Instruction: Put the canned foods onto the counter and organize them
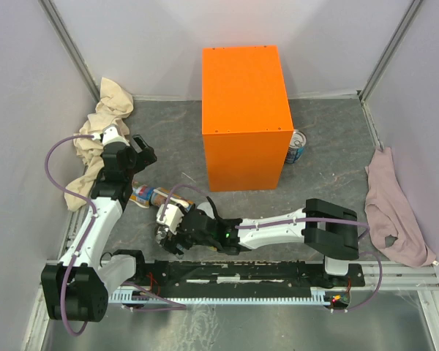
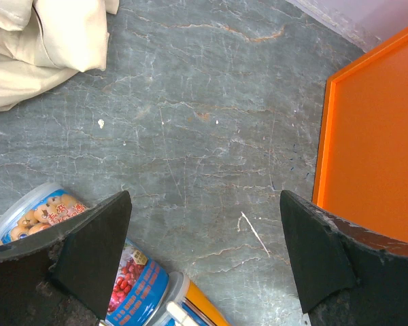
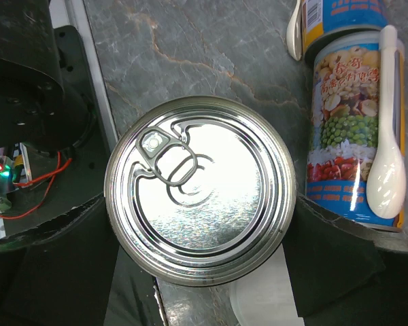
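Note:
In the right wrist view a steel can with a silver pull-tab top (image 3: 200, 190) fills the gap of my right gripper (image 3: 200, 231), whose black fingers (image 3: 61, 258) press on both its sides. From above, that gripper (image 1: 173, 229) is low near the front rail. Colourful cans (image 1: 150, 195) lie on their sides just beyond it, one with a white spoon (image 3: 387, 163) on its label (image 3: 340, 129). My left gripper (image 2: 204, 251) hangs open over bare table, with lying cans (image 2: 139, 288) by its left finger. The orange counter (image 1: 245, 117) stands at the back, and a blue-labelled can (image 1: 296, 147) is upright at its right side.
A beige cloth (image 1: 99, 139) is heaped at the left wall and a pink cloth (image 1: 395, 212) lies along the right side. The black rail (image 1: 234, 274) with the arm bases runs across the front. A white lid (image 3: 272, 299) shows to the right of the held can.

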Controlling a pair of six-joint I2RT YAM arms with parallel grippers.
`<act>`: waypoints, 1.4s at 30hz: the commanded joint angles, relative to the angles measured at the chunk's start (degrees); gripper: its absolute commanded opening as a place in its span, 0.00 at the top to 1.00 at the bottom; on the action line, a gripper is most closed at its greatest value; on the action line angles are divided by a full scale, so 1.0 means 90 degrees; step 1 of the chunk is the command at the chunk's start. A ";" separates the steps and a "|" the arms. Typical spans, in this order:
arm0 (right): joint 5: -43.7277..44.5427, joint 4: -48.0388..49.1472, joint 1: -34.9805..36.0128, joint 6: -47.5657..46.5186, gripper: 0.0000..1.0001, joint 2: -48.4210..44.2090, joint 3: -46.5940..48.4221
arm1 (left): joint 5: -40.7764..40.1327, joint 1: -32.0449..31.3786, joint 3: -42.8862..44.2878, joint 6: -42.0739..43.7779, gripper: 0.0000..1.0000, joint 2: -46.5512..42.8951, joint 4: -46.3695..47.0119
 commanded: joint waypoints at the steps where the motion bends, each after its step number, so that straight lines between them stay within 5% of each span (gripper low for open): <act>1: 0.0019 0.0927 0.0023 -0.0178 0.99 -0.0851 0.0218 | -0.0126 0.0044 0.0006 -0.0015 0.04 -0.0153 0.0322; 42: 0.0790 -0.1448 0.0047 -0.0577 0.99 -0.2565 0.1740 | -0.0087 0.0053 -0.0023 -0.0004 0.05 -0.0119 0.0327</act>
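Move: The large tin is already between the right fingers, at most just clear of the counter. From that hand, one lidded can stands about 7 cm to the right and 2 cm ahead, another some 14 cm to the right and level with it. The jar with the spoon lies about 10 cm ahead, and the orange box's near side is roughly 13 cm ahead and 23 cm to the right. From the left hand, the tin is some 23 cm back, 8 cm right and 10 cm below. Keep the right gripper's hold around the large tin and raise it almost straight up, about 14 cm, slowly at first and faster past halfway. As it climbs, let it drift some 4 cm to the right, towards the lidded cans' side and away from the left arm's foot, with the wrist tilting barely 5 degrees. ##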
